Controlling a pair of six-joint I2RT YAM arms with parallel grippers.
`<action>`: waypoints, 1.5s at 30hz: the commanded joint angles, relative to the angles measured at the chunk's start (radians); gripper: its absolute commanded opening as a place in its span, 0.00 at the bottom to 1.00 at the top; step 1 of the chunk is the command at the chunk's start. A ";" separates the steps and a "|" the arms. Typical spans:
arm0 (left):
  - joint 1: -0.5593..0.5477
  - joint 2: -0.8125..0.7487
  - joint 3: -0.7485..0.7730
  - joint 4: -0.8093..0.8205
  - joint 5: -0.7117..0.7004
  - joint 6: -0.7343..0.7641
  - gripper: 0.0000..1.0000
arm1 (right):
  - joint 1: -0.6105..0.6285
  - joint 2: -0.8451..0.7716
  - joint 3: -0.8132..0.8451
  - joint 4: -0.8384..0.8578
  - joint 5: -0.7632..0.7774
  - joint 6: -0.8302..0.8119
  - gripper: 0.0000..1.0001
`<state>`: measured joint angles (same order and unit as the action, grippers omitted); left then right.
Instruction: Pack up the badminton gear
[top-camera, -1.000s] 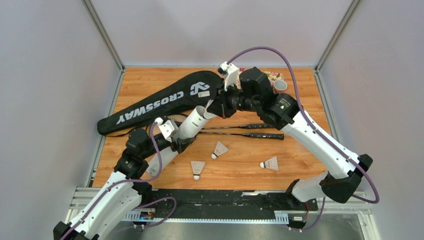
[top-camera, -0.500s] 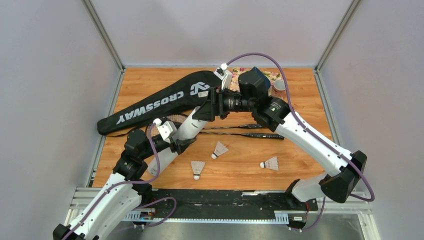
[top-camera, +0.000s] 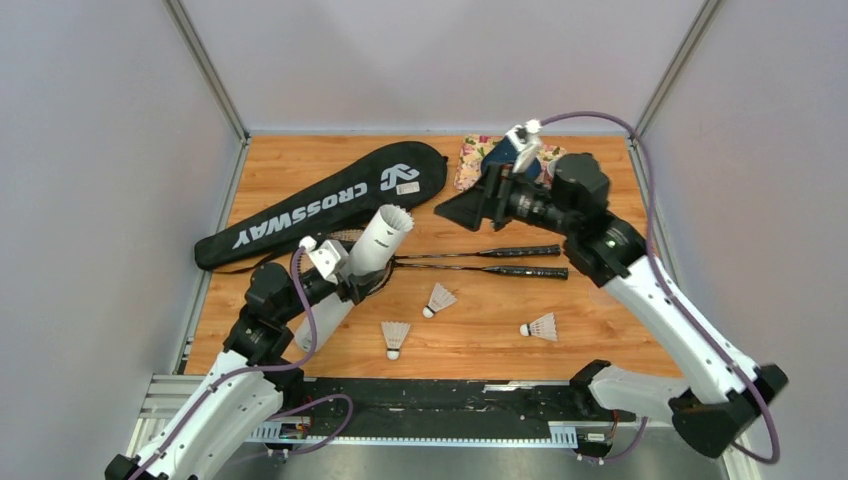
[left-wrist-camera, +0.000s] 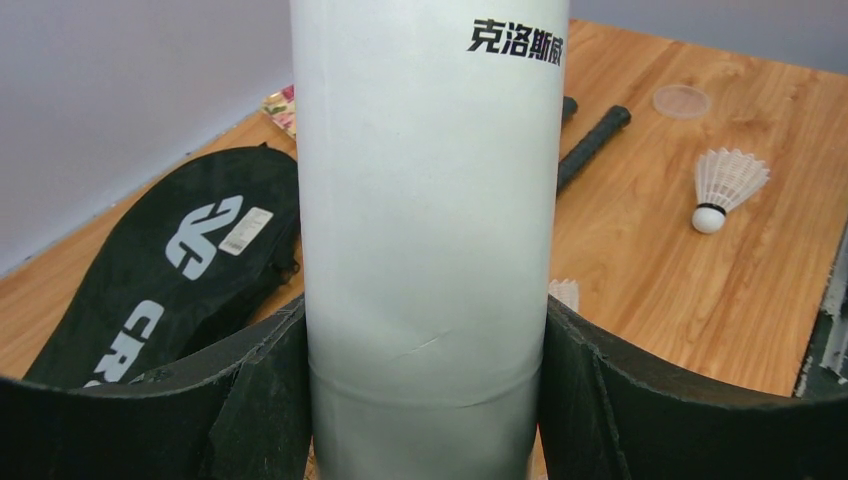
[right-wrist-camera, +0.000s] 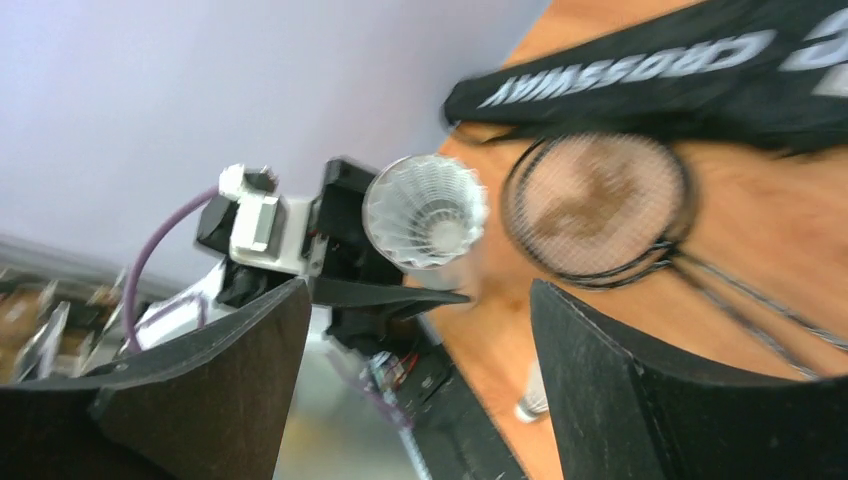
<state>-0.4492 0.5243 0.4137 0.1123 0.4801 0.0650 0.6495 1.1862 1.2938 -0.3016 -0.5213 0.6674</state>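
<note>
My left gripper (top-camera: 362, 275) is shut on the white tube (top-camera: 380, 240), which tilts up to the right; its pads (left-wrist-camera: 270, 380) press both sides of the tube (left-wrist-camera: 430, 200). A white shuttlecock (right-wrist-camera: 425, 212) sits inside the tube's open mouth. My right gripper (top-camera: 452, 212) hangs open and holds nothing, to the right of the tube mouth and apart from it; nothing lies between the right gripper's (right-wrist-camera: 418, 290) jaws. Three shuttlecocks (top-camera: 438, 299) (top-camera: 394, 338) (top-camera: 541, 326) lie on the table. Two black rackets (top-camera: 480, 258) lie across the middle. The black CROSSWAY cover (top-camera: 320, 200) lies at back left.
A floral tray (top-camera: 468, 162) stands at the back, partly hidden by the right arm. A small clear lid (left-wrist-camera: 680, 100) lies on the wood near the racket handles (left-wrist-camera: 590, 145). Grey walls close in the left, back and right sides.
My right gripper was shut at the tube's mouth, then opened and drew back to the right. A shuttlecock now sits in the tube. The left gripper keeps its hold.
</note>
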 joint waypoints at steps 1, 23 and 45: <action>0.004 -0.029 -0.004 0.040 -0.124 -0.002 0.19 | -0.039 -0.089 -0.088 -0.160 0.225 -0.139 0.81; 0.004 -0.060 -0.036 0.041 -0.152 0.010 0.18 | -0.070 0.590 -0.179 -0.068 -0.278 -0.531 0.54; 0.004 0.016 -0.001 0.009 -0.023 0.007 0.18 | 0.030 0.012 0.122 -0.209 0.253 -0.364 0.00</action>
<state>-0.4492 0.5274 0.3824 0.1230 0.3882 0.0738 0.6621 1.2652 1.3033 -0.4782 -0.3000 0.2779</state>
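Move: The nearest loose shuttlecock lies almost straight under the right hand, some 32 cm down. The white tube's open mouth is about 10 cm to that hand's left, 3 cm back and 8 cm down. On the table, a second shuttlecock lies about 8 cm back and 11 cm left of the hand, a third 6 cm back and 24 cm right. From the left hand, the nearest shuttlecock is about 17 cm right, 5 cm ahead and 20 cm down. Swing the open right gripper clear of the tube, about 4 cm right, and sink it some 30 cm onto the shuttlecock beneath, tipping the fingers down by roughly 30 degrees and easing back left near the table. Shut the fingers on the feather skirt, then lift fast, by about 23 cm and slightly forward. With the left, keep gripping the tube; let it shift left and forward a little, then ease partly back. ##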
